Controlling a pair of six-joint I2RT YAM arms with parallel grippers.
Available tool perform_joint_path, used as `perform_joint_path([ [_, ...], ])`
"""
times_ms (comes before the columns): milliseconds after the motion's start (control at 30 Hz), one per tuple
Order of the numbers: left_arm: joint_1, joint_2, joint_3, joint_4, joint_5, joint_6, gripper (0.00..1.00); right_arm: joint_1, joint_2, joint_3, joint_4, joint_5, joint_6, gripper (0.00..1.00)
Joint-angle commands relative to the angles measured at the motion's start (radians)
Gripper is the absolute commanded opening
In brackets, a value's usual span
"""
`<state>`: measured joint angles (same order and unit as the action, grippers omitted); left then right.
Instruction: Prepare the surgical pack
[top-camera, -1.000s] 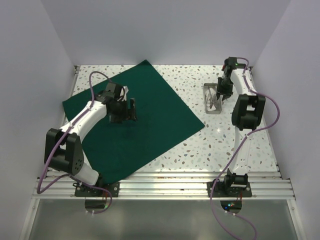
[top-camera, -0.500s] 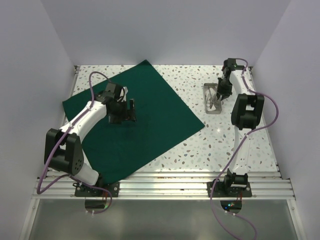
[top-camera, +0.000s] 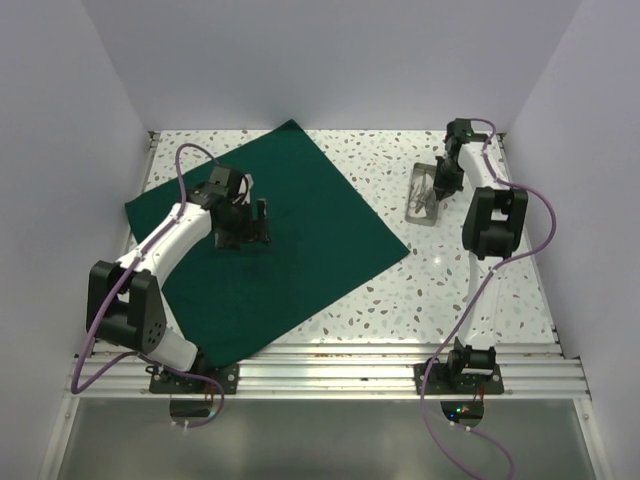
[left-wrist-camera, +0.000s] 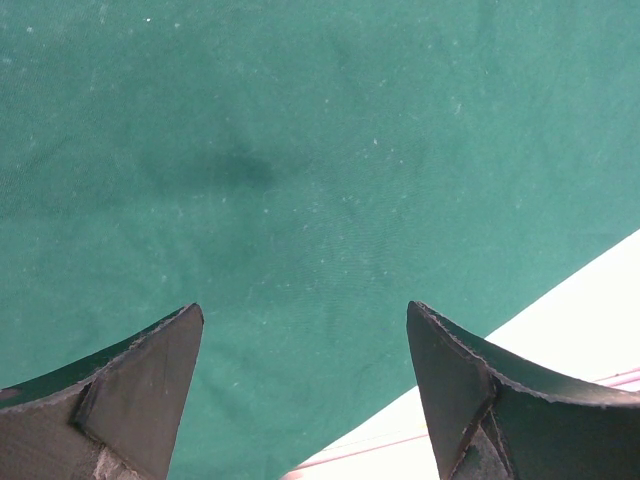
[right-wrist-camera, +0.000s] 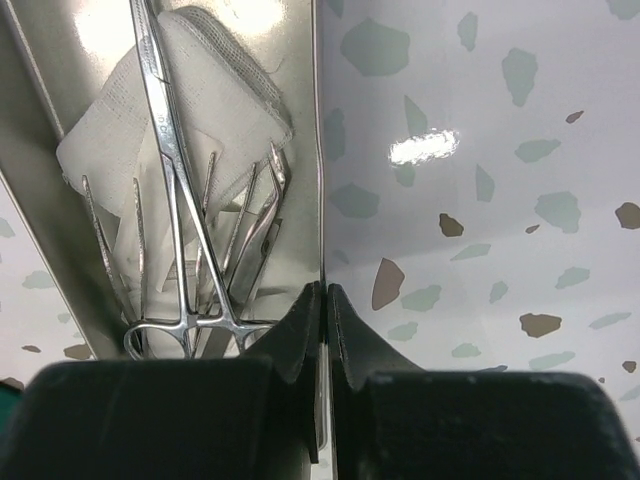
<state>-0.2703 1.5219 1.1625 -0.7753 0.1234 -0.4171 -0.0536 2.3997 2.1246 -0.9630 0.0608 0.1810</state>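
The surgical pack lies in parts. Its dark green cloth (top-camera: 310, 240) is spread flat on the left half of the table. My left gripper (top-camera: 250, 226) hovers over the cloth (left-wrist-camera: 300, 150), and in the left wrist view this gripper (left-wrist-camera: 305, 315) is open with nothing between its fingers. At the back right sits the silver tray (top-camera: 412, 212), holding steel instruments (right-wrist-camera: 178, 190) on white pads (right-wrist-camera: 215, 110). My right gripper (top-camera: 444, 184) is at the tray's right side. In the right wrist view this gripper (right-wrist-camera: 325, 295) is shut on the tray's thin right wall (right-wrist-camera: 318, 150).
The table is speckled terrazzo (top-camera: 450, 280) between white walls. An aluminium rail (top-camera: 330, 372) carrying both arm bases runs along the near edge. The cloth's edge runs beside a pale surface (left-wrist-camera: 590, 310) in the left wrist view.
The right gripper's jaws have closed onto the tray's wall, and the tray has turned slightly. The left gripper has barely moved over the cloth.
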Motion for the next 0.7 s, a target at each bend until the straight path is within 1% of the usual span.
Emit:
perform_joint_path([
  [0, 0.006, -0.028, 0.023, -0.012, -0.025, -0.029, 0.87, -0.003, -0.094, -0.05, 0.056, -0.018, 0.066, 0.0],
  [33, 0.006, -0.025, 0.026, -0.015, -0.033, -0.032, 0.87, -0.003, -0.121, -0.107, 0.079, -0.019, 0.092, 0.0],
  [100, 0.006, -0.013, 0.035, -0.022, -0.047, -0.04, 0.86, -0.003, -0.167, -0.147, 0.113, -0.013, 0.113, 0.0],
  [167, 0.006, 0.0, 0.052, -0.028, -0.063, -0.054, 0.87, -0.003, -0.2, -0.155, 0.112, -0.035, 0.115, 0.0],
  [300, 0.008, 0.026, 0.081, -0.065, -0.155, -0.084, 0.88, 0.006, -0.229, -0.129, 0.057, -0.059, 0.12, 0.0],
  [333, 0.011, 0.037, 0.085, -0.068, -0.165, -0.094, 0.88, 0.021, -0.25, -0.133, 0.05, -0.084, 0.121, 0.0],
  [400, 0.025, 0.05, 0.095, -0.079, -0.18, -0.104, 0.89, 0.043, -0.278, -0.147, 0.05, -0.078, 0.123, 0.0],
  [500, 0.078, 0.052, 0.083, -0.064, -0.136, -0.123, 0.89, 0.107, -0.313, -0.16, 0.04, -0.101, 0.135, 0.0],
  [567, 0.123, 0.034, 0.072, -0.055, -0.128, -0.141, 0.89, 0.193, -0.317, -0.131, 0.006, -0.099, 0.132, 0.0],
  [667, 0.169, 0.008, 0.065, -0.058, -0.157, -0.169, 0.89, 0.328, -0.321, -0.121, 0.012, -0.105, 0.156, 0.0],
])
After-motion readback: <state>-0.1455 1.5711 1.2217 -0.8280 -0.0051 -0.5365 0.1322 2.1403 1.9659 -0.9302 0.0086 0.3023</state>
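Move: The right hand already pinches the tray's right rim; the tray's middle lies about 5 cm to its left, 2 cm ahead and 2 cm lower, with the scissors in it some 5 cm left and 4 cm ahead, and the gauze 5 cm left and 7 cm ahead. The middle of the green cloth, where the tray is headed, is some 50 cm left and 16 cm back. From the open left hand, that middle is about 4 cm ahead and 11 cm below. With its fingers kept shut on the right rim, the right hand first draws the tray back about 2 cm, then raises it some 8 cm and swings it ever faster to the left, about 10 cm in all, towards the green cloth, the wrist tilting a little. Meanwhile the left hand, empty and still wide open, clears out to the left over the cloth by about 5 cm with a slight reach forward, turning some 15 degrees counter-clockwise. ##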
